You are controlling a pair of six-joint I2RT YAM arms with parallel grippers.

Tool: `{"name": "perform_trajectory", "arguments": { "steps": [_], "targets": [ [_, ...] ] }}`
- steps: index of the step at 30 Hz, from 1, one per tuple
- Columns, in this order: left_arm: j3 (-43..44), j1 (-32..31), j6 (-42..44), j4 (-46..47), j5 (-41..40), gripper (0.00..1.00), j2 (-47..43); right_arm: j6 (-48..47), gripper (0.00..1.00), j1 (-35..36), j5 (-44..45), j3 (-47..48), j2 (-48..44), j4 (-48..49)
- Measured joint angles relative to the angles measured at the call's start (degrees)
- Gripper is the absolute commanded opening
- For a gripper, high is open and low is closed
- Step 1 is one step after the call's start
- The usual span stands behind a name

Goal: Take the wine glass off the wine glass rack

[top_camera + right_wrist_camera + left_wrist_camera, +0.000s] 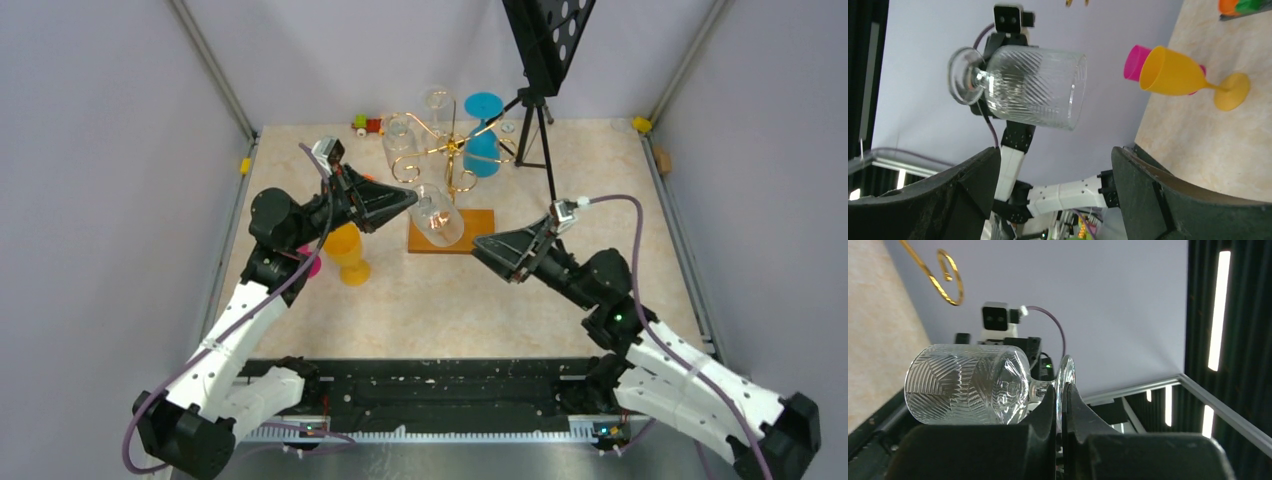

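Note:
My left gripper (412,198) is shut on the foot of a clear patterned wine glass (438,214), which lies sideways in the air over the rack's brown wooden base (478,228). In the left wrist view my fingers (1048,405) pinch the glass's thin foot (1064,380), the bowl (965,384) pointing left. The gold rack (452,150) stands behind with two clear glasses (398,140) and a blue one (482,135) hanging on it. My right gripper (478,250) is open and empty, just right of the glass; the right wrist view shows the glass (1030,86) ahead of the jaws.
A yellow goblet (348,252) and a pink cup (310,265) stand left of the base. A black tripod stand (538,110) rises at the back right. A small toy train (367,125) sits at the back edge. Grey walls enclose the table.

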Motion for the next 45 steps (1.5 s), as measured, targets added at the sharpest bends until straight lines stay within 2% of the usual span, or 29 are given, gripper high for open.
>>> {"name": "perform_trajectory", "arguments": {
  "steps": [6, 12, 16, 30, 34, 36, 37, 39, 40, 43, 45],
  "targets": [
    [-0.3, -2.1, -10.2, 8.2, 0.0, 0.00, -0.7, -5.0, 0.83, 8.9, 2.8, 0.0, 9.2, 16.1],
    [-3.2, -3.1, -18.3, 16.2, 0.0, 0.00, -1.8, -8.8, 0.81, 10.9, 3.3, 0.0, 11.1, 33.1],
    [-4.1, -3.4, -21.9, 19.3, -0.7, 0.00, -1.9, -10.2, 0.76, 11.0, 2.8, -0.3, 12.4, 42.6],
    [-3.6, -4.2, -24.9, 24.4, -1.9, 0.00, -2.5, -10.4, 0.28, 11.2, -2.3, 1.5, 24.1, 62.6],
    [-3.6, -4.2, -24.5, 24.3, -2.4, 0.00, -3.0, -9.0, 0.03, 11.2, -3.7, 2.6, 26.4, 64.6],
    [-3.6, -4.2, -24.0, 24.3, -3.1, 0.00, -3.1, -7.8, 0.00, 11.3, -4.5, 3.4, 26.6, 65.7],
    [-3.6, -4.2, -24.1, 24.2, -3.3, 0.03, -3.1, -7.7, 0.00, 11.3, -4.9, 3.9, 26.5, 66.4],
    [-3.6, -4.4, -23.8, 24.3, -3.8, 0.14, -3.3, -7.7, 0.00, 11.5, -5.2, 4.2, 26.4, 66.7],
    [-3.6, -4.5, -23.3, 24.2, -4.0, 0.21, -3.4, -7.8, 0.00, 11.5, -5.2, 4.2, 26.4, 66.7],
    [-3.6, -4.5, -20.4, 22.6, -4.8, 0.50, -4.0, -8.6, 0.00, 11.5, -5.2, 4.2, 25.7, 66.6],
    [-3.6, -4.5, -17.7, 20.6, -5.8, 0.61, -4.8, -9.9, 0.00, 11.5, -4.6, 4.2, 24.4, 65.5]
  ]
}}
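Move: The clear wine glass already hangs by its foot from the left fingers, its middle about 4 cm to that hand's right and 6 cm below, level with it fore and aft. From the open right hand, it lies some 10 cm left, 4 cm ahead and 4 cm higher. The rack's middle is about 15 cm ahead of the left hand, 7 cm right and 15 cm below; the yellow glass stands roughly 4 cm ahead, 13 cm left and 23 cm lower. The clear wine glass passes from hand to hand: still pinching its foot, the left hand lifts about 7 cm, draws back 5 and rolls some 20 degrees. The right hand goes left, then up 13 cm and back 7 towards the bowl, tilting its fingers upward, and shuts them on the bowl's rim. Only then does the left hand open about halfway around the foot. ##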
